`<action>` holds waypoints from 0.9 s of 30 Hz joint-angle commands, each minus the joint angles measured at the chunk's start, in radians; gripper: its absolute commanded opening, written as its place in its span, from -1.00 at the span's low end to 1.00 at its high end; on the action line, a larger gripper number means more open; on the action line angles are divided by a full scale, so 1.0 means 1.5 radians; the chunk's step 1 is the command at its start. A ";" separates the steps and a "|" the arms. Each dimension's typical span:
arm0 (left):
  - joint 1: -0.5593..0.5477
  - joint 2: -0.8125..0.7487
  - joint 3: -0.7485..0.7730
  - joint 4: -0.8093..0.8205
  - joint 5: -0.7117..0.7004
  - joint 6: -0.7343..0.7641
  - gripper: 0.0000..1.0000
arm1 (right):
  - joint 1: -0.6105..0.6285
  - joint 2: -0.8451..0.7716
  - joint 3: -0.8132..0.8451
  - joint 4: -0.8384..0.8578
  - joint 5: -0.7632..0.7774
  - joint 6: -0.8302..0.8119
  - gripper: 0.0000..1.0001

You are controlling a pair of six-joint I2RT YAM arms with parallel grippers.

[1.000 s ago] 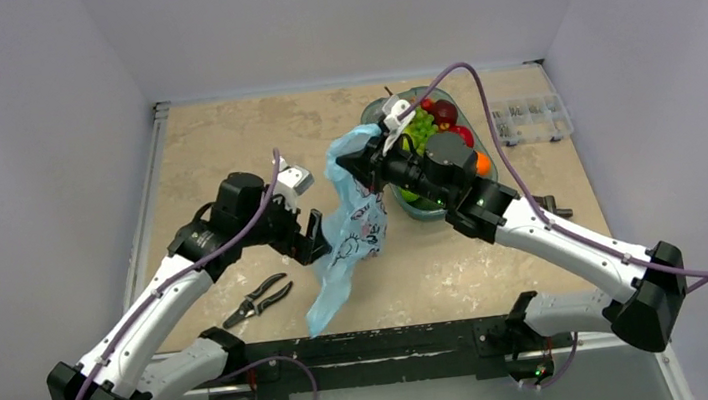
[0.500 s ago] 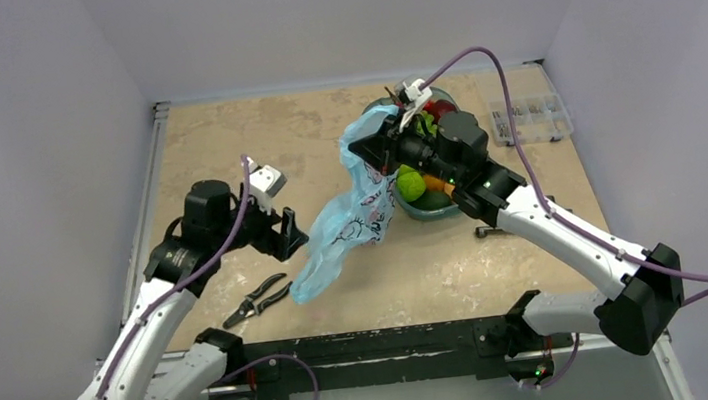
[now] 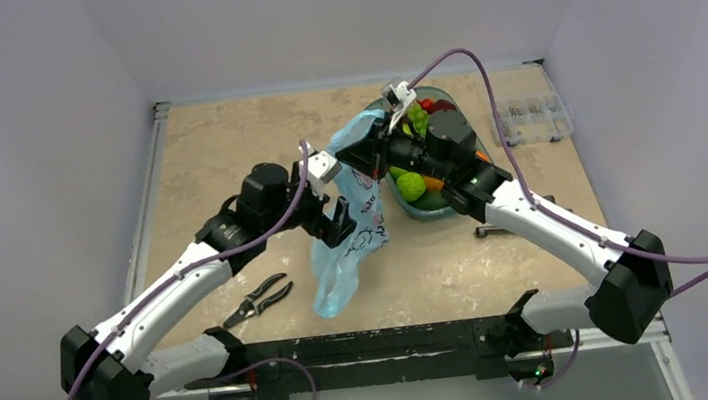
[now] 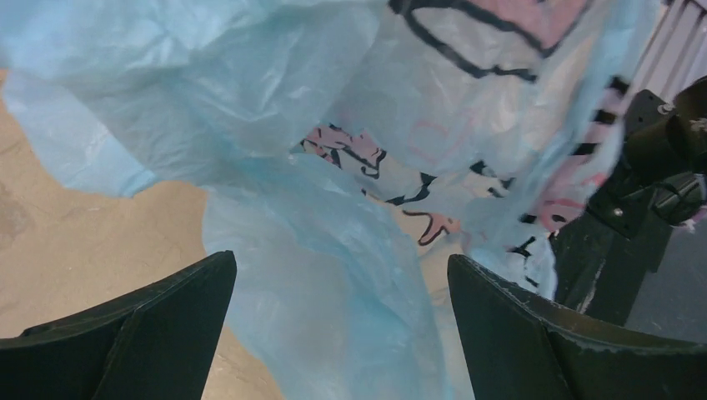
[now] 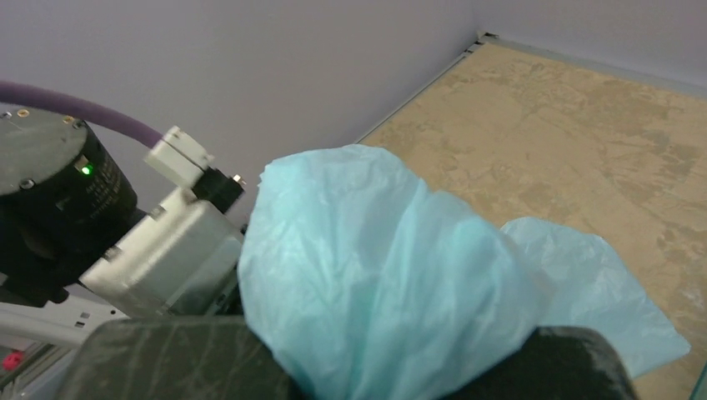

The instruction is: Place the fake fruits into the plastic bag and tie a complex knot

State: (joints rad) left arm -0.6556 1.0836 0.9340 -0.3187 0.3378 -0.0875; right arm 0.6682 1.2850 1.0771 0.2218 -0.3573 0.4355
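The light-blue printed plastic bag (image 3: 355, 225) hangs limp above the table. My right gripper (image 3: 352, 150) is shut on its bunched top, as the right wrist view (image 5: 375, 275) shows close up. My left gripper (image 3: 340, 224) is open, against the bag's left side at mid-height. In the left wrist view the bag (image 4: 333, 317) hangs between the spread fingers (image 4: 167, 325), which do not clamp it. The fake fruits (image 3: 422, 122) lie in the teal dish (image 3: 427, 212) behind the right arm, with a green apple (image 3: 411, 186) in front. No knot is in view.
Pliers (image 3: 259, 298) lie on the table near the front left. A clear compartment box (image 3: 530, 119) stands at the back right. A small dark tool (image 3: 483, 233) lies under the right arm. The left arm's wrist (image 5: 158, 250) is close beside the right gripper.
My left arm swung right, from out by the pliers to the bag's side. The bag's lower part swung back and now hangs straighter. The right gripper shifted slightly left, still holding.
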 commanded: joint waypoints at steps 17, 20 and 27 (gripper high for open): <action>0.166 -0.152 -0.124 -0.061 0.085 -0.009 -1.00 | -0.077 0.007 0.081 -0.088 -0.128 0.029 -1.00; 0.238 -0.213 -0.116 -0.122 0.198 -0.009 -1.00 | -0.094 0.018 0.085 -0.143 -0.090 -0.082 -1.00; 0.336 -0.232 -0.063 -0.253 0.301 0.030 -1.00 | -0.107 0.058 0.107 -0.202 -0.126 -0.159 -1.00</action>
State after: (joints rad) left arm -0.1764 0.7250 0.7849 -0.5247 0.7212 -0.1101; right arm 0.5369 1.3621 1.1671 -0.0395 -0.5526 0.3027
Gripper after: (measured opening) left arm 0.007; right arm 0.007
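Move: The bag's loose hanging side is just beyond the left hand's open fingers: its edge to be pinched lies about 2 cm ahead, 3 cm to the left and 6 cm below. The shears lie some 19 cm left, 3 cm back and 21 cm below; the fruit basket about 20 cm ahead, 22 cm right and 16 cm below. From the right hand, still pinching the bag's top, that edge is roughly 4 cm back, 4 cm left and 17 cm down. The bag's loose side is pinched by the left hand, which dips about 6 cm, edging forward then left and turning some 15 degrees counter-clockwise as its open fingers shut; then it draws the plastic left, up and back towards the shears' side. The right hand keeps its pinch, easing back slightly, then shifting forward, right and about 5 cm down. ##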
